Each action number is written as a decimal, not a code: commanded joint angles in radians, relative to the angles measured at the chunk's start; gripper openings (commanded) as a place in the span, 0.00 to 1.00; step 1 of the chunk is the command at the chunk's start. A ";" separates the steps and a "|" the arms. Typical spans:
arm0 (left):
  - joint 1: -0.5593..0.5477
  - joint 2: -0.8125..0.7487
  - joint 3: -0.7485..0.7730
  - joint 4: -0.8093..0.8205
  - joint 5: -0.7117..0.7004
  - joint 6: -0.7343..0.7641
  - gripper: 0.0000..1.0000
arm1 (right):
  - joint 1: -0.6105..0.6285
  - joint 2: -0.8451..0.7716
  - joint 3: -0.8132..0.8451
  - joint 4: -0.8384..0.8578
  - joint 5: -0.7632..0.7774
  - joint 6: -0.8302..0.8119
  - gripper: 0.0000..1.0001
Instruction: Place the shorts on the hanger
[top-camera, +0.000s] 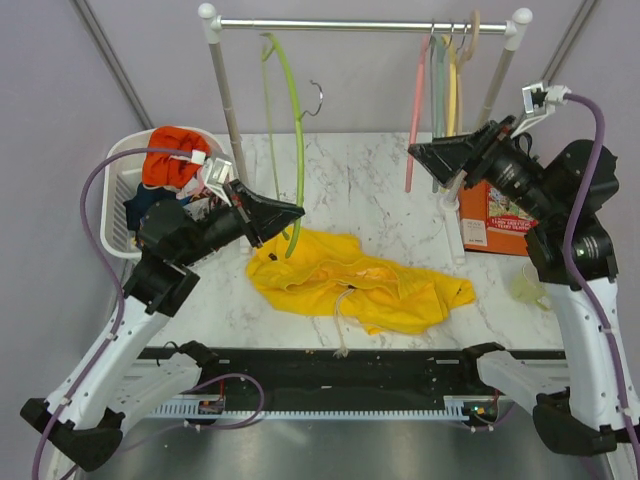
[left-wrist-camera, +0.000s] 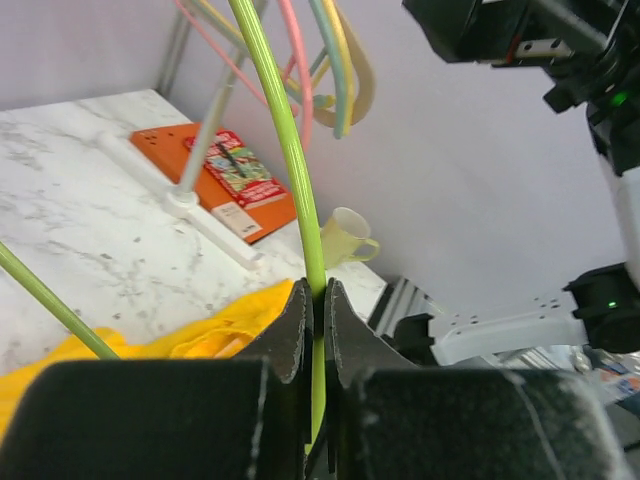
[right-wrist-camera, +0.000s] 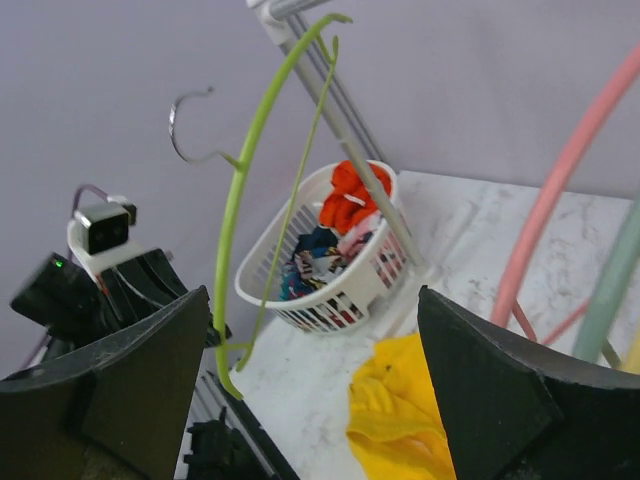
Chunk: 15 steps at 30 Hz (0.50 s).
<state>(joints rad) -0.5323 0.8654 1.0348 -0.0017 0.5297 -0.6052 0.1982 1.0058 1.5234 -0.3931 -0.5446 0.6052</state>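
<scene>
The yellow shorts (top-camera: 355, 280) lie crumpled on the marble table, their white drawstring trailing toward the near edge. My left gripper (top-camera: 293, 212) is shut on the lower end of the light green hanger (top-camera: 295, 110), which stands upright above the shorts' left end with its metal hook (top-camera: 318, 98) pointing right. The left wrist view shows the green hanger (left-wrist-camera: 290, 140) pinched between the fingers (left-wrist-camera: 291, 330). My right gripper (top-camera: 418, 152) hangs open and empty, high over the table's right side. Its view looks past both fingers at the hanger (right-wrist-camera: 245, 170) and the shorts (right-wrist-camera: 400, 410).
A white laundry basket (top-camera: 125, 190) full of clothes stands at the back left. A rail (top-camera: 365, 24) across the back carries pink, mint and yellow hangers (top-camera: 440, 80) at its right end. An orange book (top-camera: 495, 215) and a pale cup (top-camera: 530, 288) sit on the right.
</scene>
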 joint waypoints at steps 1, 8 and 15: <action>-0.001 -0.084 -0.056 -0.061 -0.151 0.162 0.02 | 0.084 0.105 0.040 0.210 -0.020 0.208 0.91; -0.001 -0.128 -0.064 -0.084 -0.203 0.182 0.02 | 0.395 0.215 0.055 0.319 0.161 0.110 0.91; 0.002 -0.131 -0.070 -0.072 -0.203 0.200 0.02 | 0.615 0.404 0.147 0.272 0.388 0.013 0.87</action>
<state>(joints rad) -0.5323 0.7532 0.9619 -0.1329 0.3447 -0.4744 0.7467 1.3457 1.6024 -0.1486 -0.3176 0.6739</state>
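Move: The left hand pinches the green hanger low on its frame; its middle lies about 8 cm ahead, 1 cm left and 5 cm above that hand. The yellow shorts lie on the table roughly 2 cm ahead, 11 cm right and 38 cm below it. From the open right hand, the green hanger's middle is some 22 cm left, 3 cm ahead and 3 cm lower; the pink hanger hangs about 8 cm ahead, 2 cm left, level with it. Open right hand sweeps about 18 cm left towards the green hanger, which the left hand carries down-left. ##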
